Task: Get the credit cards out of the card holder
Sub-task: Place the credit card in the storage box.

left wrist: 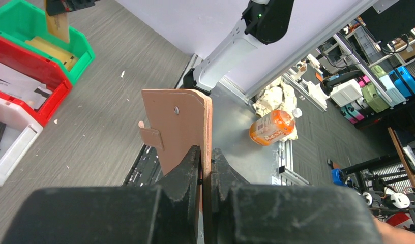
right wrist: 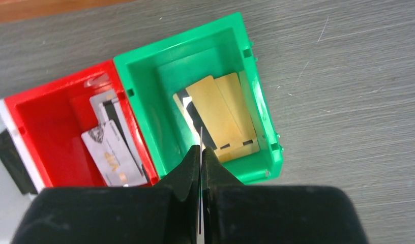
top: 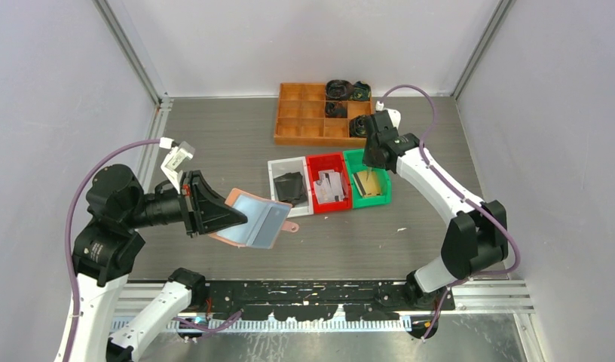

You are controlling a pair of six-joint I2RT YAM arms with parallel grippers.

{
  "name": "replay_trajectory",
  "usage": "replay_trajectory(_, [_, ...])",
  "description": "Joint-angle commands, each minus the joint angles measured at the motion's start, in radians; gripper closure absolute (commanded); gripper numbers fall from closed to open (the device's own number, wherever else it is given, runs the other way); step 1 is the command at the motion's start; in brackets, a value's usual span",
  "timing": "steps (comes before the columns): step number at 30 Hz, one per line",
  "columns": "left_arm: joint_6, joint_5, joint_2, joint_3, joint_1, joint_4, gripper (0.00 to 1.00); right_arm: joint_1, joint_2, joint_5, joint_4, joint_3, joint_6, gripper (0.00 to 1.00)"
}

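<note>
The salmon-pink card holder (top: 252, 215) hangs open above the table, its pale blue pockets facing up, and a dark card (top: 271, 221) shows in one pocket. My left gripper (top: 239, 219) is shut on the holder's edge. In the left wrist view the holder (left wrist: 177, 122) stands edge-on between the fingertips of that gripper (left wrist: 206, 151). My right gripper (right wrist: 202, 148) hovers over the green bin (right wrist: 256, 101), shut on a thin card (right wrist: 201, 135) seen edge-on. That gold card (left wrist: 58, 25) also shows in the left wrist view. Other gold cards (right wrist: 220, 112) lie in the bin.
A red bin (top: 317, 160) with grey cards (right wrist: 114, 152) and a white bin (top: 278, 163) with dark cards (top: 291, 187) stand left of the green one. An orange compartment tray (top: 289, 113) holding black parts sits at the back.
</note>
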Motion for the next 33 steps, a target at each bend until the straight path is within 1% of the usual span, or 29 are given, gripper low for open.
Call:
replay_trajectory(1, [0.007,0.018,-0.015,0.033,0.003,0.039,1.0,-0.014,0.005,0.082,0.186,-0.049,0.134,0.95])
replay_trajectory(3, [0.005,0.016,-0.013,0.034,0.004,0.04,1.0,-0.015,0.006,0.118,0.238,-0.083,0.207,0.93])
replay_trajectory(7, [0.005,0.016,-0.013,0.037,0.004,0.041,1.0,-0.013,-0.005,0.178,0.357,-0.181,0.377,0.93])
replay_trajectory(10, [0.006,0.015,-0.018,0.037,0.004,0.045,1.0,-0.013,-0.005,0.236,0.407,-0.249,0.51,0.96])
replay_trajectory(12, [0.006,0.014,-0.019,0.04,0.003,0.043,1.0,-0.007,-0.008,0.282,0.426,-0.286,0.588,0.96])
replay_trajectory(16, [0.006,0.014,-0.025,0.041,0.004,0.041,1.0,0.012,-0.018,0.349,0.485,-0.35,0.695,0.82])
replay_trajectory(20, [0.008,0.016,-0.028,0.042,0.003,0.037,1.0,0.028,-0.029,0.373,0.507,-0.381,0.749,0.67])
replay_trajectory(22, [0.009,0.017,-0.028,0.045,0.003,0.036,1.0,0.033,-0.038,0.378,0.506,-0.394,0.766,0.61])
replay_trajectory(23, [0.009,0.018,-0.028,0.047,0.003,0.036,1.0,0.038,-0.044,0.38,0.507,-0.403,0.774,0.59])
replay_trajectory(26, [0.012,0.018,-0.029,0.045,0.003,0.035,1.0,0.046,-0.062,0.366,0.495,-0.41,0.785,0.56])
replay_trajectory(30, [0.014,0.017,-0.031,0.045,0.004,0.032,1.0,0.07,-0.108,0.364,0.445,-0.412,0.783,0.45])
replay_trajectory(33, [0.017,0.018,-0.031,0.045,0.004,0.033,1.0,0.088,-0.165,0.356,0.435,-0.433,0.782,0.41])
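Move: The right hand, with a card still pinched in its shut fingers, hangs above the green box, whose middle lies about 3 cm ahead, straight in line sideways and some 13 cm below. The red box stands roughly 11 cm to the hand's left and 1 cm ahead; the wooden rack is about 21 cm ahead and 12 cm left, all at like depth. From the left hand, the green box lies some 29 cm forward, 27 cm right and 38 cm below. The right fingers, at first still pinching the card, open to just over half and let go of it down in the green box. Before that the hand sinks about 7.5 cm into place, easing slightly forward and right while turning some 35 degrees clockwise and tilting; with the fingers still spreading, it then lifts about 2 cm. ##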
